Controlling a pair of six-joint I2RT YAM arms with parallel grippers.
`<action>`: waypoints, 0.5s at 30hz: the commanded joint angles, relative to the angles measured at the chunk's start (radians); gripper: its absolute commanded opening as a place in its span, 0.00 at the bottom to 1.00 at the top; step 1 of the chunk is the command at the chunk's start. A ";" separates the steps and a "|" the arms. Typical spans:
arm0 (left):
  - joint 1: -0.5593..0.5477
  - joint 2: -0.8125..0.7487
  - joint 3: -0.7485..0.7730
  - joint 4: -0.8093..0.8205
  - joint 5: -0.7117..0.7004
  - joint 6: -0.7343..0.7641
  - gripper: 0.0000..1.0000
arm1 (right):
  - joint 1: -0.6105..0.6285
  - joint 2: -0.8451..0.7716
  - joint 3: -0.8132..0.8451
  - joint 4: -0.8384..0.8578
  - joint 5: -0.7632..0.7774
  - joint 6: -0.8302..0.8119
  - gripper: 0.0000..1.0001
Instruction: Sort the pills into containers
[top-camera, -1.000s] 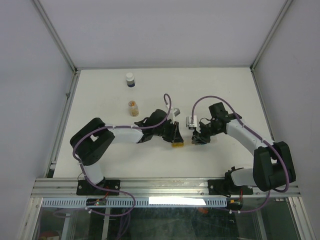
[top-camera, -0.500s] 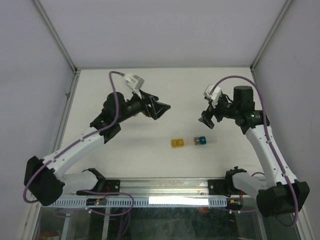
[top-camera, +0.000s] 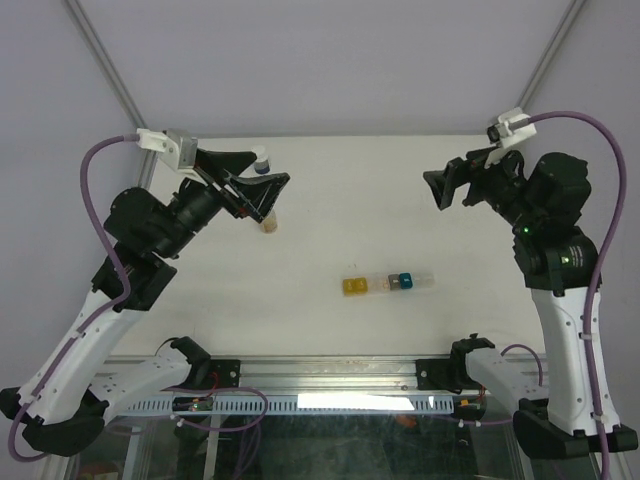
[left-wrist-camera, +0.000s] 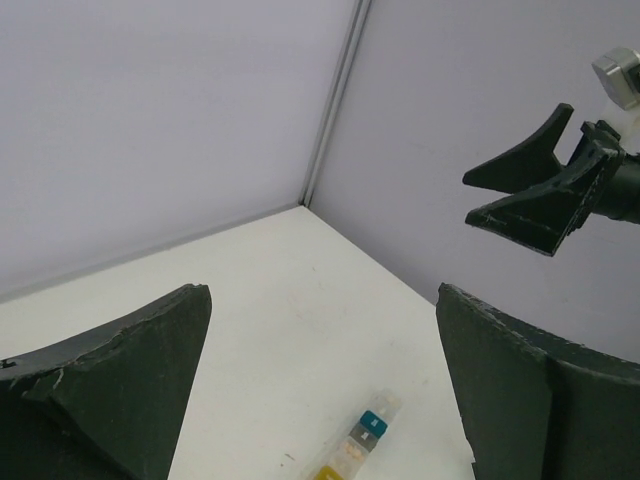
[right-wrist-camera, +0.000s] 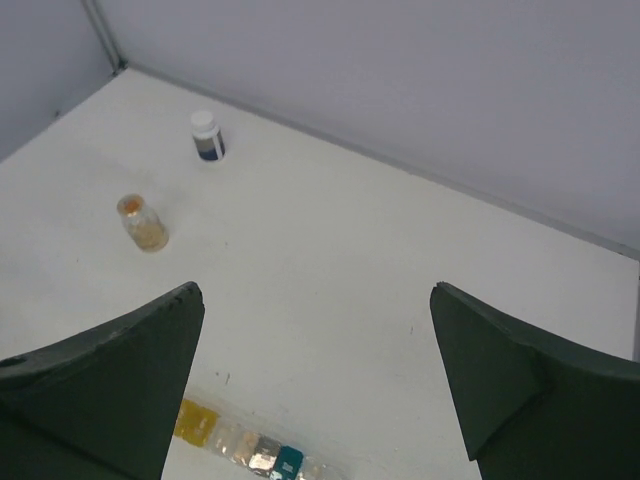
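Note:
The containers (top-camera: 385, 283) lie in a short row on the white table's middle, yellow box (top-camera: 354, 286) at the left end and teal box (top-camera: 405, 281) toward the right. They also show low in the left wrist view (left-wrist-camera: 360, 445) and the right wrist view (right-wrist-camera: 250, 447). Pale tan pills (left-wrist-camera: 351, 451) sit inside a clear box. My left gripper (top-camera: 270, 170) is raised high at the back left, open and empty. My right gripper (top-camera: 440, 187) hangs high at the back right, open and empty. Both are far from the row.
A small glass vial of orange pills (right-wrist-camera: 145, 222) stands at the back left of the table (top-camera: 450, 240). Behind it is a white bottle with a dark blue band (right-wrist-camera: 207, 136). My left gripper partly covers both from above. Grey walls close the back and sides.
Both arms rose from the container row and swung outward and back. Both grippers went from shut to wide open. The row stays on the table.

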 joint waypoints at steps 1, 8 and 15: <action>-0.003 -0.011 0.088 -0.141 -0.035 0.056 0.99 | -0.003 -0.047 0.081 0.059 0.269 0.227 1.00; -0.003 -0.001 0.115 -0.172 -0.012 0.059 0.99 | -0.004 -0.088 0.093 0.029 0.217 0.235 0.99; -0.003 0.000 0.111 -0.175 0.000 0.064 0.99 | -0.004 -0.091 0.088 0.024 0.209 0.229 0.99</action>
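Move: Far below both open, empty hands lies the pill organizer: from the right hand about 37 cm down, some 6 cm back and 8 cm to the left; from the left hand some 42 cm down, about 25 cm to the right and 2 cm back. The orange-capped bottle is roughly 15 cm ahead of the left hand, 4 cm left and 39 cm below; the white bottle some 32 cm ahead, 7 cm left, equally low. Climbing about 5 cm more, the right hand also backs off to its right by some 3 cm, away from the organizer, turning some 15 degrees clockwise and rolling its left side up before it settles. The left hand all but hovers: it lifts slightly, then sinks back a couple of centimetres while rolling a little. Both grippers stay wide open, touching nothing. ##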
